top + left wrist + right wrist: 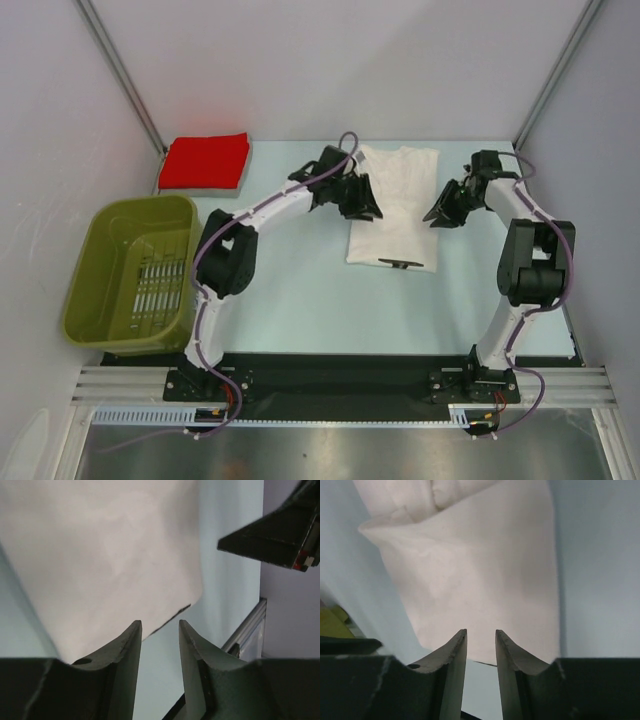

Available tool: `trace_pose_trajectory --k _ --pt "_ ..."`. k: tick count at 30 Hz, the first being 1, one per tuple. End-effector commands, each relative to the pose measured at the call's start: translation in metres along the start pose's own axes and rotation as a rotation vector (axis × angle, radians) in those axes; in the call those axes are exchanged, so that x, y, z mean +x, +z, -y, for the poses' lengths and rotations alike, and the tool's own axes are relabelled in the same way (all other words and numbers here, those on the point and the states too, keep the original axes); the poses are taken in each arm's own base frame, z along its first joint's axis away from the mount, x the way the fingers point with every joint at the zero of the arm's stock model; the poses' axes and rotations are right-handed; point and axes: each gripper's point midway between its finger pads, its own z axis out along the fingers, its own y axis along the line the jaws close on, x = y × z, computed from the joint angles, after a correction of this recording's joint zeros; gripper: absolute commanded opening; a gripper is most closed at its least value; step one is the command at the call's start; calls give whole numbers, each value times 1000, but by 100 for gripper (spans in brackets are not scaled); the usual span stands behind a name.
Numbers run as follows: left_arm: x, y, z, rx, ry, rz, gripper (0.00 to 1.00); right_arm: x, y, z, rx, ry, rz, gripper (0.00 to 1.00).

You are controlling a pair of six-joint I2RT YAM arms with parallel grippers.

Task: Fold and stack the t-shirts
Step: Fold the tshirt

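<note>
The white t-shirt [393,210] lies flat on the table as a long narrow fold, with a sliver of black print [400,263] showing at its near edge. My left gripper [362,200] hovers at the shirt's left edge and my right gripper [440,212] at its right edge. Both are open with nothing between the fingers. The left wrist view shows the white t-shirt [110,555] beyond the left gripper [160,625]. In the right wrist view, the white t-shirt [480,580] lies beyond the right gripper [481,632]. The red t-shirt [205,160] sits folded at the back left.
An olive-green basket [95,290] stands at the left edge of the table. The red shirt rests on a grey flat layer [225,188]. White walls with metal corner posts [125,80] close the back and sides.
</note>
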Motion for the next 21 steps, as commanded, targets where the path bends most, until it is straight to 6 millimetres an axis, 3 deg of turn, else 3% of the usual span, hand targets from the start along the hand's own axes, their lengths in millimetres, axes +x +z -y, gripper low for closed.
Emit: trace_pose_trajectory --k 1,4,5,8,10,11,12,14,19,21 --pt "30 15 17 128 17 -83 41 -2 17 -25 -129 -27 58 34" --pt "26 37 17 162 12 -82 41 -8 37 -24 -150 -10 51 33" --pt "29 50 8 155 2 -99 41 -11 43 -23 -155 -3 47 33" --pt "23 55 -1 121 1 -106 41 -38 56 -20 -155 -10 57 33" --pt "19 43 1 95 33 -84 43 -62 50 -23 -135 -45 73 33" --pt "19 35 -2 69 69 -73 45 -67 55 -15 -111 -33 59 33" --pt "15 18 8 72 96 -52 47 -73 52 -13 -95 -33 66 34" --pt "32 6 -5 26 113 -87 54 -80 39 -18 -81 -47 78 41" --pt "75 -30 -20 -3 120 -149 64 -52 12 -15 -24 -35 65 66" --pt "85 -37 -22 10 114 -174 70 -32 4 -9 -26 -23 51 69"
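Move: The left hand hovers over the folded t-shirt; its near left corner lies about 12 cm back, 7 cm to the left and 10 cm below, with the dark slit in the near edge also 12 cm back but 8 cm to the right. From the right hand, the right end of the fold line is some 11 cm ahead, 3 cm to the right and 6 cm down; the near right corner is 14 cm back and 2 cm to the right. Sinking first, both hands part ways over the t-shirt: the left drops about 8 cm, easing back and to the right, then swings left, back and partly up towards the near left corner. The right dips some 5 cm and sweeps forward about 8 cm towards the fold line, then lifts and starts back. Both grippers open wider late on. ##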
